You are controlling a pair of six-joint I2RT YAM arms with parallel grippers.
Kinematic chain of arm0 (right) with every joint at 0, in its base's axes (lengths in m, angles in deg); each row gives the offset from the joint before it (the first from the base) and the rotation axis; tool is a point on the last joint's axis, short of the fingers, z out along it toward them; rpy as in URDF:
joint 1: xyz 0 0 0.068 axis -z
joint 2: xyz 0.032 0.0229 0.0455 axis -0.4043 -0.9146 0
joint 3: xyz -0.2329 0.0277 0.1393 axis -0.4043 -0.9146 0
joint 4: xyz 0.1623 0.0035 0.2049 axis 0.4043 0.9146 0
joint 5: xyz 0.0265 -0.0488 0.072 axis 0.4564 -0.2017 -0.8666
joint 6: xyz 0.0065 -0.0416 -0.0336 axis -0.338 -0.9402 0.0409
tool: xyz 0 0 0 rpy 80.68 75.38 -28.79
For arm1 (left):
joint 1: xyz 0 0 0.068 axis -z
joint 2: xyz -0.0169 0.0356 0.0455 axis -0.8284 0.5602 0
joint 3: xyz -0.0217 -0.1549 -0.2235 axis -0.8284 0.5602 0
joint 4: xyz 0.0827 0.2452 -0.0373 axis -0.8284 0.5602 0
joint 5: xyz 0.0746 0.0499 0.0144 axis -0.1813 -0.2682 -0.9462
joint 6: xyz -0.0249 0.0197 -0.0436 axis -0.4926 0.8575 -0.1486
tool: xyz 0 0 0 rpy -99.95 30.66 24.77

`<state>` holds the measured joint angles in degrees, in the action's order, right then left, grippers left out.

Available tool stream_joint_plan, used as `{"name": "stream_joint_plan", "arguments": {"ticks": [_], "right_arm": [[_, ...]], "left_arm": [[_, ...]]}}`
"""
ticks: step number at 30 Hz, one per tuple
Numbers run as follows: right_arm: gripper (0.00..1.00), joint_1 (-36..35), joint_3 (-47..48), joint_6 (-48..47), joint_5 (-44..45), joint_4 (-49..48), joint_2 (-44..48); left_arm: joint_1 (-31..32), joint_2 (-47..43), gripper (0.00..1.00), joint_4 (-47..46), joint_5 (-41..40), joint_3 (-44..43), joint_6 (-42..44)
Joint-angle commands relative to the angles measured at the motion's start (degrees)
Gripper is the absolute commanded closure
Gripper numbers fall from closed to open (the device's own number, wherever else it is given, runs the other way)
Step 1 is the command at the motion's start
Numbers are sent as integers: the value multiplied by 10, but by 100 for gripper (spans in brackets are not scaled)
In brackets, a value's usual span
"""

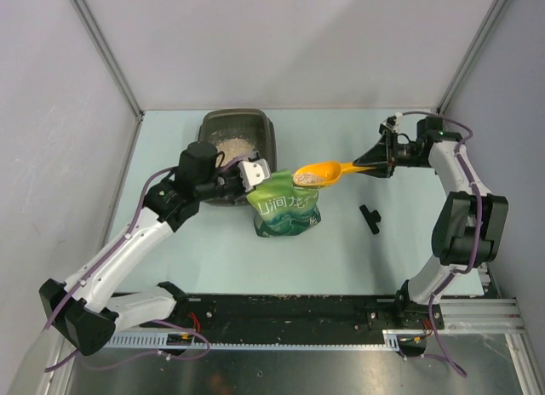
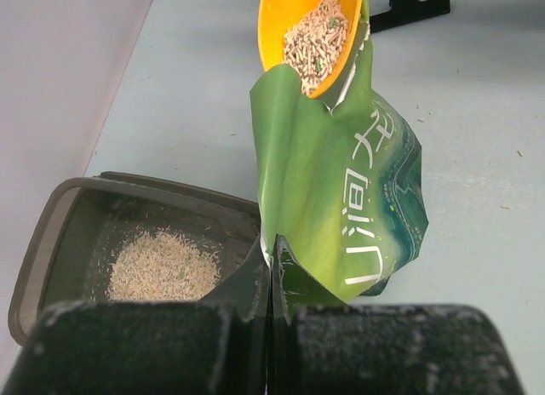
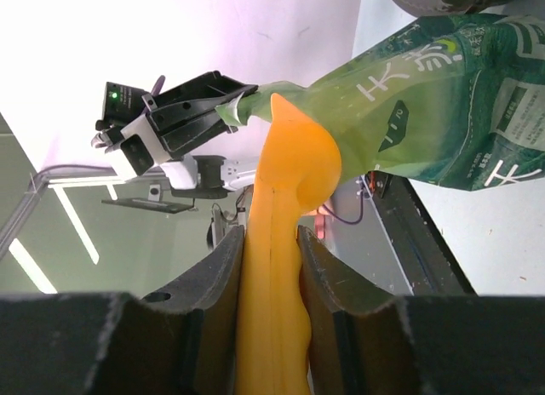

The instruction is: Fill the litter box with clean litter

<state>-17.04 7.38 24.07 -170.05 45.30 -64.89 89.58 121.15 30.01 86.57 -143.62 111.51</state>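
Note:
The dark litter box (image 1: 266, 131) (image 2: 51, 220) sits at the back of the table with a small heap of clean litter (image 1: 234, 145) (image 2: 162, 266) inside. A green pouch (image 1: 288, 209) (image 2: 341, 191) (image 3: 426, 97) stands in front of it, its top edge pinched by my shut left gripper (image 1: 253, 173) (image 2: 272, 250). My right gripper (image 1: 375, 163) (image 3: 272, 242) is shut on the handle of an orange scoop (image 1: 319, 173) (image 2: 315, 33) (image 3: 285, 199). The scoop's bowl, loaded with pale granules, hovers at the pouch mouth.
A small black clip (image 1: 370, 216) (image 2: 413, 5) lies on the table right of the pouch. Grey walls stand close to the table's left and right sides. The litter box is just left of my left gripper's fingers.

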Motion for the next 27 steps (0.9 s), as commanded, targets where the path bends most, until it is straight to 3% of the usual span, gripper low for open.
{"name": "stream_joint_plan", "arguments": {"ticks": [1, 8, 20, 27], "right_arm": [[100, -37, 66, 36, -96, -36, -28], [100, -43, 247, 25, -96, -22, -138], [100, -66, 307, 82, -96, -57, -228], [100, -148, 402, 149, -47, -116, -297]], "left_arm": [[-1, -23, 100, 8, -26, 0, 16], [9, -20, 100, 32, -45, -7, 29], [14, -6, 100, 42, -50, -18, 36], [14, -1, 100, 57, -45, -25, 39]]}}
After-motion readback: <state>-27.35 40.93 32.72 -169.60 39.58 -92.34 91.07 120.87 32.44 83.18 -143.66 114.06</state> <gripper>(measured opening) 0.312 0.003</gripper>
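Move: Ahead and well to the left of the right hand, which holds the loaded scoop, the litter box's middle lies some 16 cm farther out, 39 cm left and 23 cm below. The green litter bag stands between, about 22 cm left, 2 cm back and 14 cm below; the black clip lies roughly 4 cm back, 4 cm right and 26 cm down. From the left hand, pinching the bag's rim, the box is about 20 cm ahead, 8 cm left and 23 cm below. Carrying the scoop away from the bag's mouth towards the litter box, the right hand goes forward about 10 cm, with some 6 cm to the left, most of that late; it rises about 2 cm, then sinks some 3 cm. Its grip on the handle stays, the wrist turning roughly 10 degrees counter-clockwise. The left hand keeps the bag's upper left edge pinched almost in place. ##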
